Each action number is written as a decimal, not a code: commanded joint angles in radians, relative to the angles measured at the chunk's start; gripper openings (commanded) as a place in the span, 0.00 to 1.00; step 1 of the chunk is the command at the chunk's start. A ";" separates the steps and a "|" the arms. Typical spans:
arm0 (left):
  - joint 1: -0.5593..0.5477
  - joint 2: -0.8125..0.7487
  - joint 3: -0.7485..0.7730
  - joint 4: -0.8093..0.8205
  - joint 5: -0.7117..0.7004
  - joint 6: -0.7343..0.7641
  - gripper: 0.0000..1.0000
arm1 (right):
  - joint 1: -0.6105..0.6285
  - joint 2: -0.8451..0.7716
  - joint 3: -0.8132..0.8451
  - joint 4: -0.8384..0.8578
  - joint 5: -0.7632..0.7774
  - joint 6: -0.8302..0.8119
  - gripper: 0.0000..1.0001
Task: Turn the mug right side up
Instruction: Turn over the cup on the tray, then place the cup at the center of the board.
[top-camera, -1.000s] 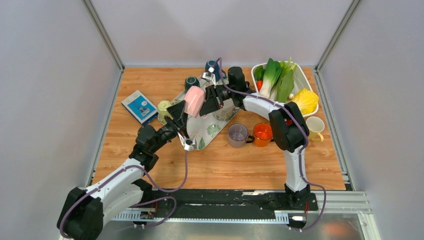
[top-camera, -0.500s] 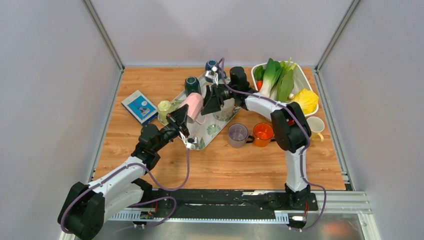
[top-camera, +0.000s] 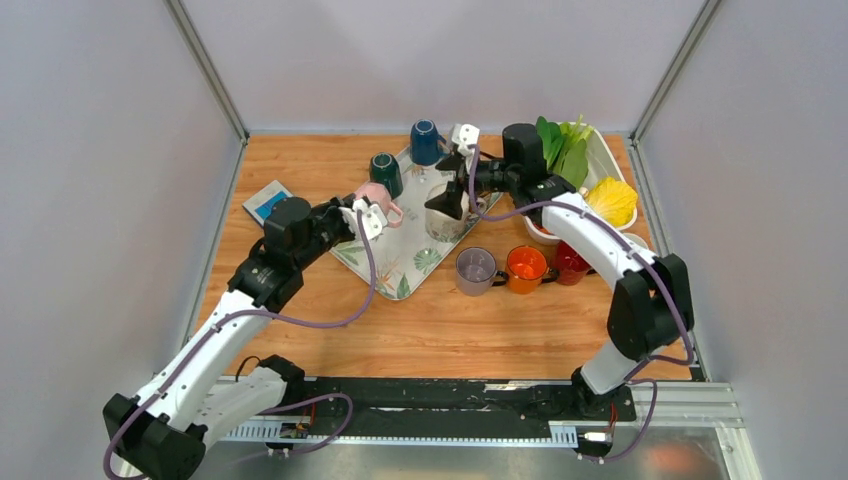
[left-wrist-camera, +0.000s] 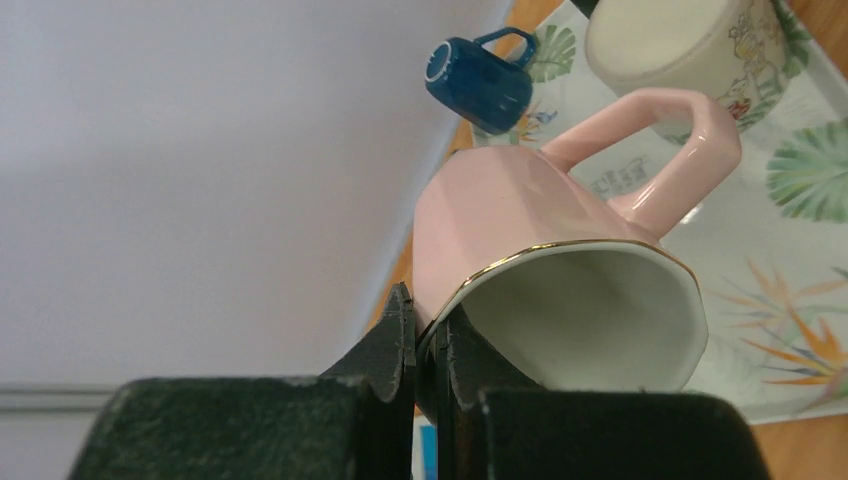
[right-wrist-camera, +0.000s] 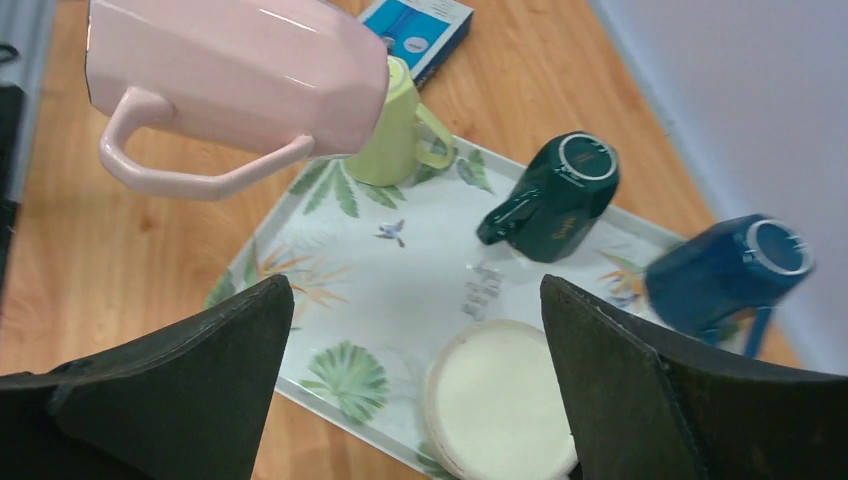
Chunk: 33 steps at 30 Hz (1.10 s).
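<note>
The pink mug (top-camera: 378, 198) with a gold rim hangs tilted in the air over the left part of the leaf-print tray (top-camera: 404, 268). My left gripper (top-camera: 357, 208) is shut on its rim. In the left wrist view one finger lies inside the pink mug (left-wrist-camera: 520, 215) and one outside, where my left gripper (left-wrist-camera: 432, 325) pinches the wall; the mouth faces the camera. My right gripper (top-camera: 447, 198) stands wide open and apart from it, above a cream mug (top-camera: 446, 220). The right wrist view shows the pink mug (right-wrist-camera: 240, 65) on its side, beyond my right gripper (right-wrist-camera: 415, 300).
On the tray (right-wrist-camera: 350, 290) are a light green mug (right-wrist-camera: 395, 140), a dark green mug (right-wrist-camera: 555, 195), a blue mug (right-wrist-camera: 725, 265) and the cream mug (right-wrist-camera: 505, 400). Purple (top-camera: 475, 268), orange (top-camera: 524, 266) and red (top-camera: 570, 262) mugs stand beside it. A vegetable basket (top-camera: 603, 160) is at back right, a blue book (top-camera: 266, 200) at left.
My right gripper has let go of the pink mug, opened and drawn back to the right. My left gripper has shut on the mug's rim and carries it alone, roughly in the same place.
</note>
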 joint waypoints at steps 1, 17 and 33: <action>-0.004 0.044 0.100 -0.210 0.006 -0.311 0.00 | 0.006 -0.103 -0.063 -0.075 0.093 -0.309 1.00; -0.002 0.344 0.301 -0.361 0.009 -0.702 0.00 | 0.181 -0.101 -0.104 -0.306 0.218 -0.733 0.82; 0.024 0.360 0.278 -0.292 0.052 -0.748 0.00 | 0.307 0.197 0.232 -0.547 0.320 -0.838 0.29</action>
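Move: Over the tray, the left hand already holds the pink mug by its rim. The mug's handle is about 7 cm to that hand's right and 3 cm below, and open tray lies 22 cm below, 5 cm right and 4 cm back. The lime mug stands 7 cm left and 20 cm below. From the right hand that handle is some 7 cm left, 5 cm back and 1 cm below; the cream mug is 4 cm back, 3 cm right, 18 cm below, the green mug 3 cm ahead, 10 cm left, 18 cm below. Lowering the pink mug about 11 cm, the left hand tips its fingers steeply down by some 45 degrees and then holds it there, still pinched at the rim. The right hand backs off and sinks about 10 cm, first edging right, then swinging left to the mug's handle, fingers tilting down and turning counter-clockwise; they narrow from wide open to under half, one on each side of the handle. ##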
